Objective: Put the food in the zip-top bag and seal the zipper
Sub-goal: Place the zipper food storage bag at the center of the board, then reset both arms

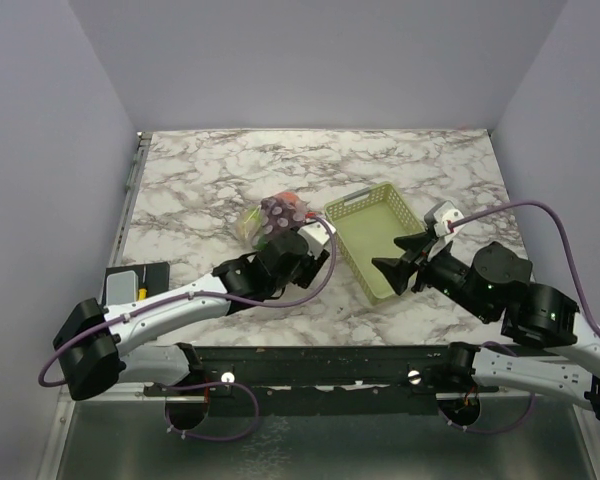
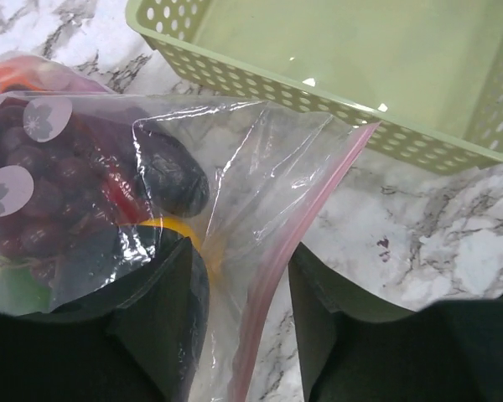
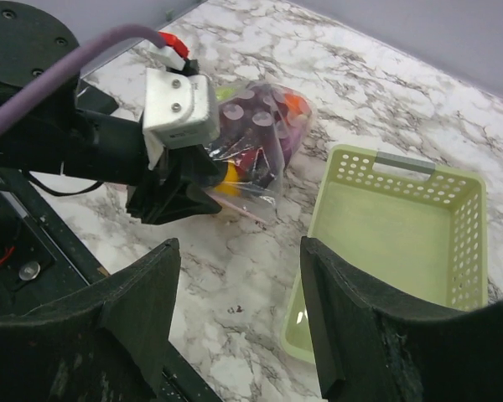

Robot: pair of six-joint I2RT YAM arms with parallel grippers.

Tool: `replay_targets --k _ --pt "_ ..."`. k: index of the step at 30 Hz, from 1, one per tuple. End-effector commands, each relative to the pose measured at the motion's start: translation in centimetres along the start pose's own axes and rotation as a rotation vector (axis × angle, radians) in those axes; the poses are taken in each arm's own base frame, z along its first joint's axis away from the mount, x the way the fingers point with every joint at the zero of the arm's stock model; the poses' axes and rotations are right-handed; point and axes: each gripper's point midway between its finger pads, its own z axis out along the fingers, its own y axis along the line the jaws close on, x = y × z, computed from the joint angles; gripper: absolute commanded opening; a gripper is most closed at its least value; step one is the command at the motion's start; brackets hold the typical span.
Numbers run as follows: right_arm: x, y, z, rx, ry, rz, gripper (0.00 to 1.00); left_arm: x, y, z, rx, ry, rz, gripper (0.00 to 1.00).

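Observation:
The clear zip-top bag (image 1: 268,222) lies on the marble table left of the basket, and the food is inside it: dark red grapes (image 2: 33,193), a purple eggplant (image 2: 172,172), plus red and yellow pieces. My left gripper (image 2: 241,251) is at the bag's near edge and stands open. The pinkish zipper (image 2: 310,218) runs between its fingers, clear of the right one. In the right wrist view the bag (image 3: 264,126) lies beyond the left gripper (image 3: 203,180). My right gripper (image 3: 239,247) hangs open and holds nothing, above the table beside the basket's near left corner.
A yellow-green mesh basket (image 1: 375,235) stands right of the bag, with nothing in it. A black block (image 1: 135,280) lies at the table's left near edge. Grey walls close in the table at the back and on both sides.

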Motion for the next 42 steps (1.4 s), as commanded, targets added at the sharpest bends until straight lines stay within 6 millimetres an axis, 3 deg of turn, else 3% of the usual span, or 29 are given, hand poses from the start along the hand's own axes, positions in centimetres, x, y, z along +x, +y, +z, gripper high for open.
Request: replay_targets --k 1,8,12,18,26,33,38,42 --pt "1.0 -0.7 0.5 0.057 0.028 0.016 0.65 0.6 -1.9 -1.5 0.102 -0.003 -0.102 0.54" --pt "2.2 -1.8 1.3 0.148 0.062 0.038 0.71 -0.5 -2.3 -3.6 0.152 -0.062 -0.152 0.71" --pt "3.3 -2.2 1.9 0.192 0.088 0.046 0.75 -2.0 -2.1 -5.0 0.167 -0.119 -0.171 0.98" --pt "4.3 -2.7 2.7 0.238 0.104 0.038 0.81 -3.9 0.0 -6.0 0.068 -0.142 -0.197 0.99" --pt "5.4 -2.6 4.8 0.272 0.157 -0.002 0.9 -5.7 1.3 -5.6 -0.008 -0.071 -0.148 0.99" --pt "6.2 -4.5 7.0 0.299 0.21 0.03 0.92 -7.8 5.7 -5.6 -0.133 -0.104 -0.231 0.99" --pt "6.0 -8.4 7.7 0.345 0.205 0.137 0.93 -8.5 10.6 -5.8 -0.253 -0.126 -0.342 0.99" --pt "5.3 -11.8 7.1 0.401 0.166 0.231 0.93 -8.0 14.0 -5.9 -0.345 -0.139 -0.418 0.99"
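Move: Between the left hand's half-open fingers is the bag's pink zipper edge; the middle of the zipper bag with the food lies about 9 cm ahead and 9 cm to its left, some 3 cm lower. The green bin stands about 9 cm ahead and 14 cm to the left hand's right. From the right hand, which is empty, the bag is roughly 17 cm ahead, 20 cm left and 22 cm below; the bin about 16 cm ahead, 2 cm right. Drawing back about 3 cm from the bag's mouth while opening wide, the left hand comes free of the zipper edge, climbs some 11 cm, then swings forward and left over the food, turning about 20 degrees counter-clockwise. The empty right hand sinks 9 cm, then reaches 11 cm forward and slightly right over the bin, opening further, tipping down and turning clockwise. ##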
